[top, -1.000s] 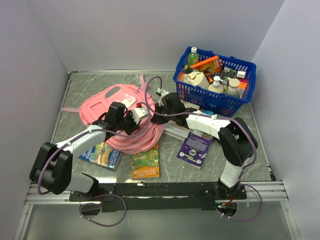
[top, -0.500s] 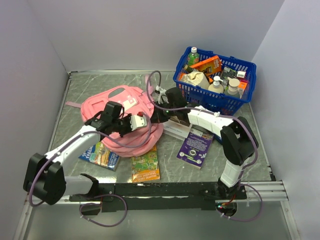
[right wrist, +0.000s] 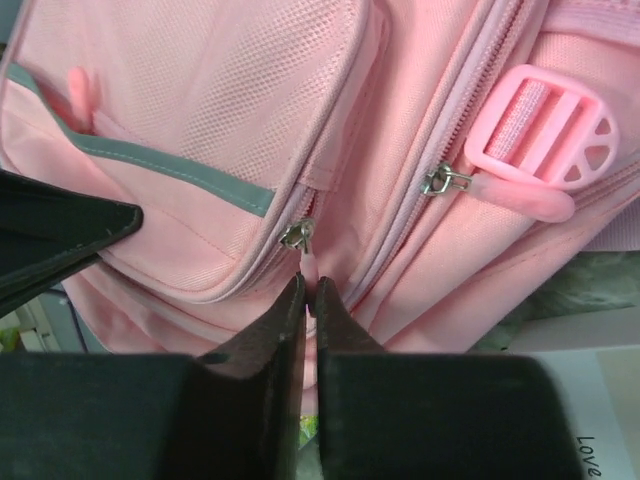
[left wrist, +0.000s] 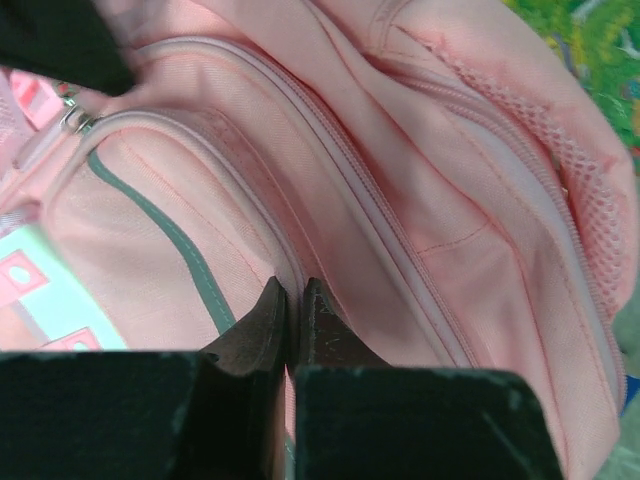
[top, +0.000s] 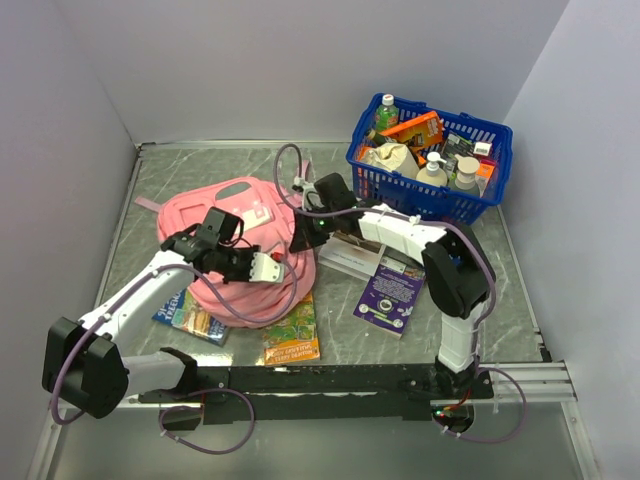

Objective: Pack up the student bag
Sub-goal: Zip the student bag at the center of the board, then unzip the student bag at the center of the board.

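The student bag (top: 235, 225) is a soft pink backpack lying bunched up left of the table's middle. My left gripper (top: 278, 268) sits at its near right side; in the left wrist view the gripper (left wrist: 295, 292) is shut on a fold of pink fabric beside a zipper seam (left wrist: 350, 170). From the right, my right gripper (top: 299, 238) reaches the bag's right edge. In the right wrist view that gripper (right wrist: 310, 288) has its jaws around the pink zipper pull (right wrist: 309, 262) hanging from a metal slider (right wrist: 297, 236) on a pocket.
A blue plastic basket (top: 400, 192) full of bottles and boxes stands at the back right. A purple book (top: 390, 295), a white book (top: 350, 258), a green-orange book (top: 293, 330) and a blue book (top: 185, 315) lie around the bag. A second zipper slider (right wrist: 445, 180) and a pink buckle (right wrist: 545, 125) show nearby.
My left gripper has moved toward the near edge, dragging the bag's fabric with it. My right gripper has barely moved along the bag's right edge.
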### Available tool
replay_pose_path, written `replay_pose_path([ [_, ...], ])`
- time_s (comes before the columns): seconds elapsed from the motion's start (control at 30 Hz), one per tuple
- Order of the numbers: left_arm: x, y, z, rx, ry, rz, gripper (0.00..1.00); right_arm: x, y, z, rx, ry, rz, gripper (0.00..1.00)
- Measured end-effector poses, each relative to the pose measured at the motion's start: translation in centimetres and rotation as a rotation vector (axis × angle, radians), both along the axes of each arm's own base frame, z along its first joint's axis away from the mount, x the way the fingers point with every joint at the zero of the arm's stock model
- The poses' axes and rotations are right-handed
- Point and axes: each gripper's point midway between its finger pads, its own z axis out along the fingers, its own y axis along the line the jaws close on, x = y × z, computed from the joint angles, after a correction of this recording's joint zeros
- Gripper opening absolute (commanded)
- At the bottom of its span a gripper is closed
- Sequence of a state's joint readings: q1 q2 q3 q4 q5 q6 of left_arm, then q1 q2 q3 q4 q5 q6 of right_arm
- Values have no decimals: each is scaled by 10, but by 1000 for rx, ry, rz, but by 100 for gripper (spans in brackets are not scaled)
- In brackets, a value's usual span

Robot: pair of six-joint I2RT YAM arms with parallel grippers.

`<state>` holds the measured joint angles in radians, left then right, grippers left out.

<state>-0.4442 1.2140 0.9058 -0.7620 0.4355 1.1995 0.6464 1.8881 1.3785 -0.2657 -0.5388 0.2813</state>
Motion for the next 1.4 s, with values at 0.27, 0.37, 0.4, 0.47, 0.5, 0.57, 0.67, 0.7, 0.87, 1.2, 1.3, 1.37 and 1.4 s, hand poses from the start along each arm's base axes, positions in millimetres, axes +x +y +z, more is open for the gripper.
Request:
replay_pose_path([
  [0.27, -41, 10, -10, 33, 157, -36, 1, 78, -15, 38, -5, -248, -176, 57],
  [0.37, -42, 10, -7, 20, 157, -32, 1, 95, -35, 57, 9, -301, -242, 55],
  [0.4, -42, 11, -6, 19, 157, -31, 1, 97, -41, 63, 12, -315, -258, 55],
  [0.47, -41, 11, -2, 20, 154, -30, 1, 98, -54, 70, 17, -341, -289, 54],
  [0.5, -40, 11, 1, 22, 151, -29, 1, 94, -59, 70, 14, -346, -293, 54],
  [0.57, -36, 10, 9, 26, 148, -25, 1, 82, -65, 69, 9, -348, -283, 54],
  [0.67, -31, 10, 20, 26, 142, -16, 1, 63, -69, 60, -4, -357, -236, 54],
  [0.7, -31, 10, 21, 25, 142, -14, 1, 58, -70, 56, -11, -353, -221, 54],
  [0.87, -33, 12, 19, 29, 150, -2, 1, 36, -69, 26, -74, -325, -107, 52],
  [1.2, -40, 16, 3, 29, 159, 17, 1, -20, -41, -17, -157, -407, 186, 53],
  [1.3, -40, 16, 2, 26, 157, 22, 1, -28, -36, -21, -167, -416, 231, 53],
  [1.37, -40, 16, 4, 22, 154, 27, 1, -24, -33, -21, -169, -424, 236, 53],
  [1.4, -40, 16, 4, 20, 151, 28, 1, -21, -31, -22, -172, -427, 234, 53],
])
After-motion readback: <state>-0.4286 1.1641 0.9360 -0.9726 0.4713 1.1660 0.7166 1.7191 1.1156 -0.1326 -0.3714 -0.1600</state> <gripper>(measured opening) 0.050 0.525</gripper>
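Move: About 4 cm ahead of the right hand, 1 cm to its left and 2 cm lower, lies the middle zipper pull, with the strap buckle 2 cm farther out and 1 cm left of that pull; the pocket pull is right between the right fingertips. The white book lies some 14 cm to the right of that hand, level with it and 10 cm down. From the left hand, shut on the pocket seam, the middle pull is about 12 cm ahead and 10 cm right, 2 cm lower. Letting go of the pocket pull, the right hand opens to half and loops forward about 10 cm while rising 7 cm and veering right, then comes back and down to the middle pull, wrist turning some 30 degrees, fingers spread around it. The left fingers keep pinching the pocket seam, drag the bag back roughly 4 cm, lift briefly and sink again. ##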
